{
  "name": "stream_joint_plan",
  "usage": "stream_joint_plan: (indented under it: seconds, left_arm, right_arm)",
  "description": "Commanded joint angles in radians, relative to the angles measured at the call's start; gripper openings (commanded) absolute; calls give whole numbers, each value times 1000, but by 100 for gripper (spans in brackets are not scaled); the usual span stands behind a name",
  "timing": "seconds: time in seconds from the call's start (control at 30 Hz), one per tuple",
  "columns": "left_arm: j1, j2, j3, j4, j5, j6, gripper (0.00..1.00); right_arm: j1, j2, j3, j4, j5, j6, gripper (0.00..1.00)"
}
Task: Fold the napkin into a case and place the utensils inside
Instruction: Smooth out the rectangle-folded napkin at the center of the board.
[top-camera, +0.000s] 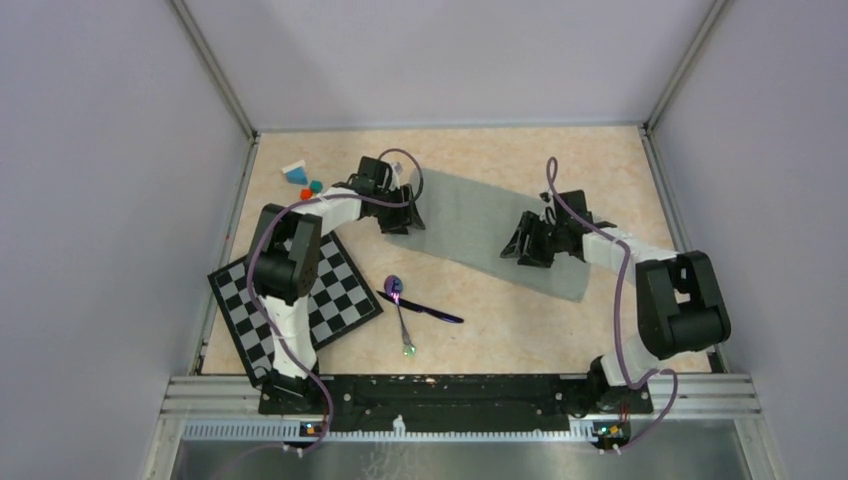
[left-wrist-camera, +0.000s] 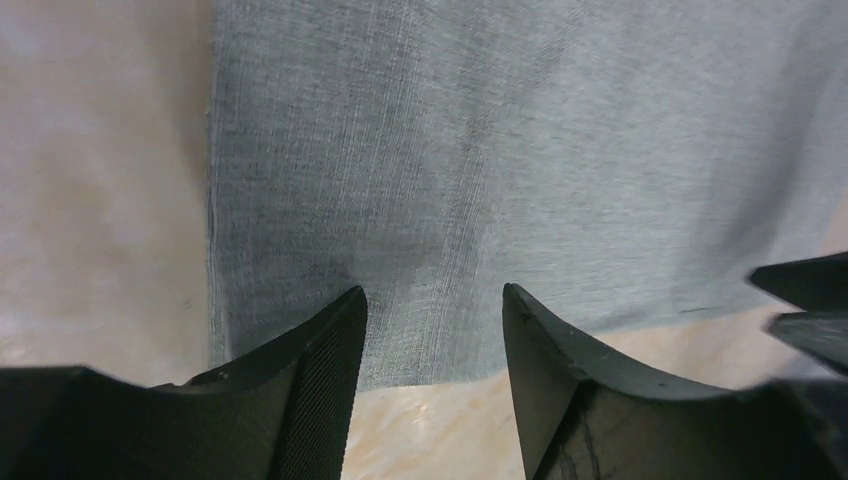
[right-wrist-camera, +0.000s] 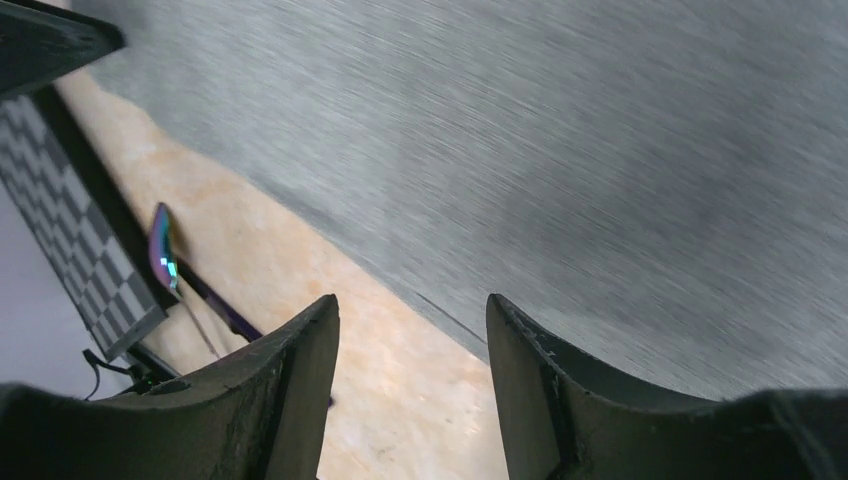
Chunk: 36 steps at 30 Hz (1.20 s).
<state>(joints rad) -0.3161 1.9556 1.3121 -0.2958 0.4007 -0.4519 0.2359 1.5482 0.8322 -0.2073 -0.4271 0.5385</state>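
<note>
The grey-green napkin (top-camera: 480, 225) lies flat as a long strip, slanting from back left to front right. No case is in view. My left gripper (top-camera: 405, 220) hovers open over the strip's left end, and its fingers (left-wrist-camera: 330, 340) straddle the near hem of the napkin (left-wrist-camera: 500, 150). My right gripper (top-camera: 522, 248) stands open over the napkin's front edge (right-wrist-camera: 600, 150), holding nothing. The utensils lie crossed on the bare table in front. They are the purple spoon (top-camera: 400, 305) and the dark knife.
A black-and-white checkered board (top-camera: 300, 300) lies at the front left under the left arm, with its corner close to the spoon. Small coloured blocks (top-camera: 302, 180) sit at the back left. Walls close in the table on three sides.
</note>
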Motion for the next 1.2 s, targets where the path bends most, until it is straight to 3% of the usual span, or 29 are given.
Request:
stream_joint_plan:
  seconds: [0.0,0.23,0.37,0.47,0.77,0.97,1.17]
  left_arm:
    - [15,75,48,51,-60,-34,60]
    - [14,69,101,2,-100,-2,66]
    - [3,35,153,66,29,-2,75]
    - [7,62,178,201,95,-37,79]
    - [13,339,445,539,184,-166,80]
    - [59,543,606,569,153,-245,81]
    - [88,695,778,376,142,-198,82]
  right_arm:
    - [-69,-68,-87,-37,34,-12,55]
    - [-95,-171,-85,-224,290,-111,56]
    - [-95,-188,11,-220,241,-123,60]
    - [-126,-135,82,-160,200,-111,62]
    - [-321,145,219,96,-55,-30,60]
    - [-431,308,236,172,-105,-44,60]
    - [-487,299,256,37,-18,-136,60]
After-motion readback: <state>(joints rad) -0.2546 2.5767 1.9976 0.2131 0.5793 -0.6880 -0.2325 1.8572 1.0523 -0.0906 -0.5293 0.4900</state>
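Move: The left hand hovers low over the folded napkin's left end, and the napkin's far left corner lies about 18 cm ahead and 1 cm right. The knife lies 21 cm back and 3 cm right, the spoon 24 cm back and 2 cm left. From the right hand, over the napkin's right half, its far right corner is roughly 12 cm ahead and 22 cm right. Both corners are some 3 cm below the hands. The left hand dips and edges forward, then lifts clear and arcs forward and slightly right to the napkin's far left corner, about 20 cm in all, fingers opening wider, wrist tilting up. The right hand sinks low and sweeps right and back, then hops forward and on right, settling onto the cloth by the far right corner, turned some 20 degrees clockwise, fingers staying half open. ##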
